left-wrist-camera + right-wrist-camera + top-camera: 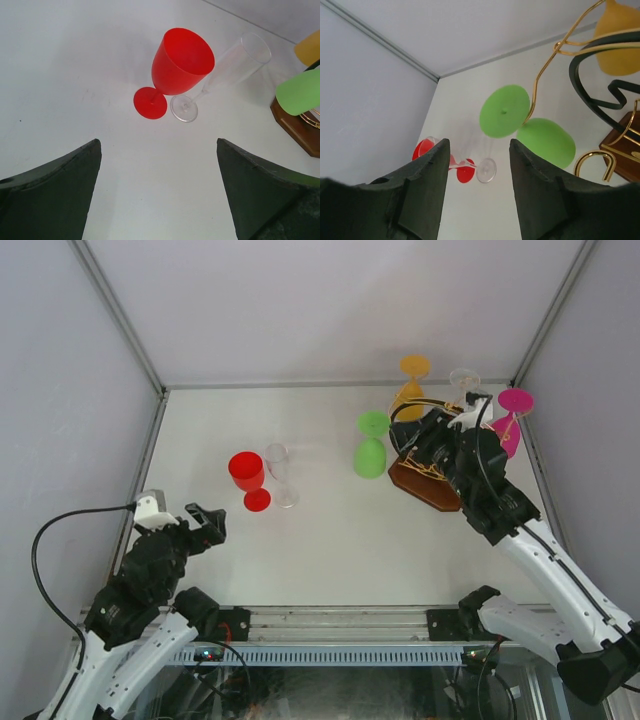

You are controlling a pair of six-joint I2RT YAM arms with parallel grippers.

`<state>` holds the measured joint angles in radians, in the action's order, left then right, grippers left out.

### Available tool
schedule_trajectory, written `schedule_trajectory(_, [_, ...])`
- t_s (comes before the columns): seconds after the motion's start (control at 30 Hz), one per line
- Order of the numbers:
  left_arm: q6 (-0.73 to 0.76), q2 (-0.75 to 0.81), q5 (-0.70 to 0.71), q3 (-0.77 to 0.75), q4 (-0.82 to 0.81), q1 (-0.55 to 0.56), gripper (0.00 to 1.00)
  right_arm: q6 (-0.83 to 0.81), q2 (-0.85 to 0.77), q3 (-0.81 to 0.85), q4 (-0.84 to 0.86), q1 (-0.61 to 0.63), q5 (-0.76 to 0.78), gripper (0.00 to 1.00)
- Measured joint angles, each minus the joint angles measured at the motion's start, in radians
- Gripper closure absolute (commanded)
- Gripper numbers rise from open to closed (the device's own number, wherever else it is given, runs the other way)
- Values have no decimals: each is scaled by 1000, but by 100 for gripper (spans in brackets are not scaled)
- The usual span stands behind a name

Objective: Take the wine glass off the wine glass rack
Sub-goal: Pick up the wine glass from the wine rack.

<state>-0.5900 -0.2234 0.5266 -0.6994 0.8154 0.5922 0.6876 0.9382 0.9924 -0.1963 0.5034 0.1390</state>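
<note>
The wine glass rack stands at the right on its dark brown base, with a black wavy arch and gold wire arms. A green wine glass hangs upside down from its left arm, foot above bowl. Orange, clear and magenta glasses hang further back. My right gripper hovers over the rack, right of the green glass; its jaws are open with nothing between them. My left gripper is open and empty.
A red wine glass and a clear flute stand together on the white table at centre-left, ahead of the left gripper, where the left wrist view shows both glasses. Grey walls enclose the table on three sides.
</note>
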Motion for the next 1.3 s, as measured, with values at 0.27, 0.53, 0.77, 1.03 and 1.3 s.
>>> schedule_trajectory(0.27, [-12, 16, 20, 0, 11, 0, 0, -50, 92, 124, -45, -21, 32, 46])
schedule_trajectory(0.53, [-13, 13, 20, 0, 11, 0, 0, -47, 206, 160, -101, -127, -119, 47])
schedule_trajectory(0.77, [-13, 5, 20, 0, 11, 0, 0, -37, 249, 163, -112, -178, -245, 49])
schedule_trajectory(1.03, [-13, -17, 20, 0, 13, 0, 0, -64, 353, 219, -122, -179, -303, 48])
schedule_trajectory(1.3, [-13, -17, 21, 0, 15, 0, 0, -120, 395, 296, -171, -182, -317, 47])
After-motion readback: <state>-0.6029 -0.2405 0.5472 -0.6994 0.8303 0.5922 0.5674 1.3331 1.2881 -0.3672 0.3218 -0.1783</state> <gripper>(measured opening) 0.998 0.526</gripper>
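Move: Some 11 cm ahead of the right hand and 5 cm to its left, the green wine glass hangs foot up, its middle about 15 cm below. The yellow glass is about 23 cm ahead, 5 cm right and 15 cm below; the rack's middle is roughly 12 cm ahead, 10 cm right and 20 cm below. For the left hand, the green glass is about 24 cm ahead, 31 cm right and 5 cm lower. Reaching forward about 7 cm towards the green glass's upturned foot, the right hand first rises slightly, then sinks past its starting height, to end about 4 cm lower. It tips some 15 degrees down and turns slightly counter-clockwise, keeping its fingers about half open; they stop short of the foot. ##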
